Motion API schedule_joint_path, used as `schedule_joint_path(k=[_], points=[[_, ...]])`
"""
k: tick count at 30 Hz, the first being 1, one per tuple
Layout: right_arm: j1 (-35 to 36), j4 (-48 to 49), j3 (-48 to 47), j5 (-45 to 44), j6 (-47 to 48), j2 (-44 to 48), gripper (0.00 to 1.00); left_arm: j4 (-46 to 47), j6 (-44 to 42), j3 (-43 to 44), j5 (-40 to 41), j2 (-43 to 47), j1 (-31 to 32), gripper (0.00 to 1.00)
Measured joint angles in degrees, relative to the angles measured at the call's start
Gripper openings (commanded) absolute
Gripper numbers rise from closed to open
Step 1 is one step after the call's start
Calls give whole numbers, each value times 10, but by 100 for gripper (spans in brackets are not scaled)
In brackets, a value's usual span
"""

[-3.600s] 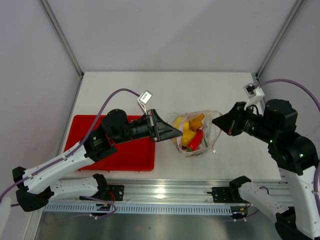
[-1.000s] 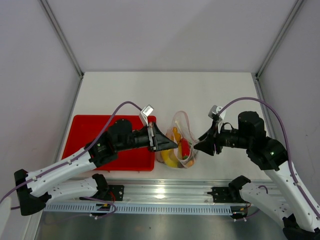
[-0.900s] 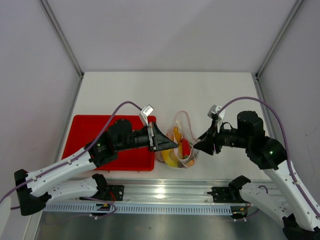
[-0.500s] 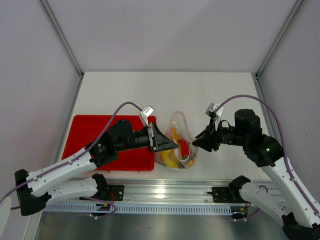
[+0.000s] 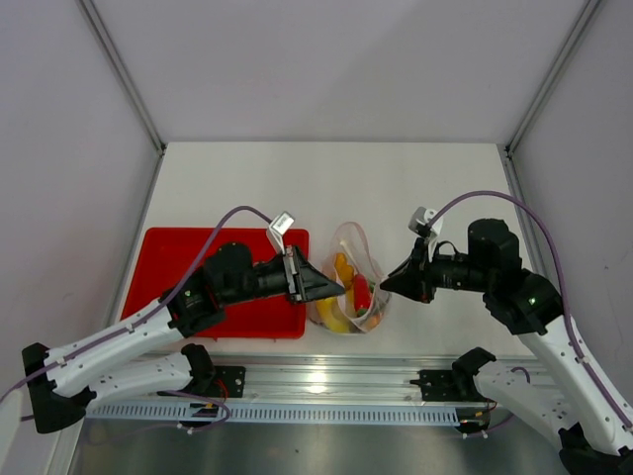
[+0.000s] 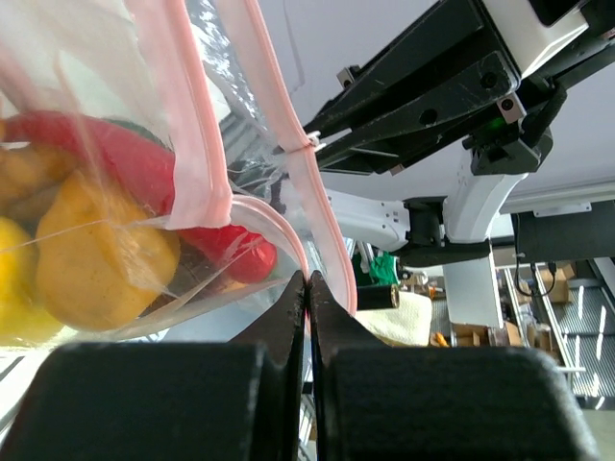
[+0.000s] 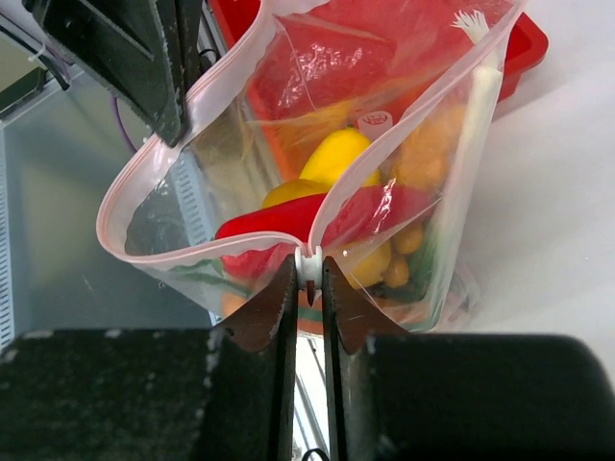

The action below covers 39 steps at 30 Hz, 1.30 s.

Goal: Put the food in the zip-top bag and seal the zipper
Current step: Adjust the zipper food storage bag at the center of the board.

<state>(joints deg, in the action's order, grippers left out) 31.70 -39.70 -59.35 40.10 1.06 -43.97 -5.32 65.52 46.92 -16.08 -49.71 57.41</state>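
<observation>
The zip-top bag (image 5: pixel 356 289) hangs between my two grippers, its mouth gaping. Inside lies the food: a red chili (image 7: pixel 288 216), a yellow lemon (image 7: pixel 336 154), small tan balls (image 7: pixel 408 245), a green stalk (image 7: pixel 480 86) and an orange-brown piece (image 6: pixel 106 254). My left gripper (image 5: pixel 341 289) (image 6: pixel 307 280) is shut on the bag's left end, pinching the pink-red zipper (image 6: pixel 197 144) strip. At the opposite end my right gripper (image 5: pixel 384 284) (image 7: pixel 307 267) is shut on the white zipper slider (image 7: pixel 307 261) (image 6: pixel 309 144). The left fingers (image 7: pixel 163 77) show at the upper left of the right wrist view.
A red tray (image 5: pixel 178 267) lies on the white table (image 5: pixel 326 188) left of the bag, partly under my left arm. The aluminium rail (image 5: pixel 326 381) with both arm bases runs along the near edge. Grey walls and frame posts close in the back and sides.
My right gripper has closed its fingers onto the white slider at the bag's right end. The left arm has drawn slightly back to the left, still holding the bag's edge.
</observation>
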Motion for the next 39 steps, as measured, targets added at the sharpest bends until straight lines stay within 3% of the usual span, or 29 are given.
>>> schedule_joint_path(k=[4,7,8,12,16,21,23,39], points=[[0,1,2,0,-12,12,0,-9,-1,-14,20,27,-2,1],[0,-6,1,-7,-21,16,0,-18,-32,-16,29,46,-3,13],[0,-14,-1,-10,-25,16,0,-22,-54,-14,31,49,-3,22],[0,-62,-31,-44,-35,9,0,-54,-156,33,34,40,-4,40],[1,-120,-94,-96,-45,-17,0,-70,-271,116,35,35,-4,66],[1,-168,-154,-110,-62,-36,0,-66,-396,191,24,36,-4,86],[1,-176,-165,-110,-67,-36,0,-61,-439,206,10,35,-3,99],[1,-244,-257,-32,-58,-90,0,-51,-766,272,-240,-129,41,99]])
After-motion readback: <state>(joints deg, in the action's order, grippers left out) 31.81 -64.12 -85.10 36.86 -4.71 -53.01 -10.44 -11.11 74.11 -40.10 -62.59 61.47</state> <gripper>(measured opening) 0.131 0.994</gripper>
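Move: My left hand has the near-left zipper edge of the bag pinched. The slider is about 7 cm to its right and 1 cm ahead, roughly 1 cm lower. The red pepper is some 3 cm ahead, 4 cm right and 9 cm down; the yellow fruit is about 1 cm ahead, 1 cm left and 12 cm down. The slider sits right between my right hand's fingertips, the red pepper about 2 cm ahead, 3 cm left and 9 cm below them. I let go of the zipper edge with my left hand, opening it wide as it climbs about 15 cm and rolls some 80 degrees about its pointing direction. It then comes part way back down, turning clockwise and moving right and back, its spread fingers facing the slider. My right hand keeps its pinch on the slider and raises it about 6 cm, drifting right and back. ##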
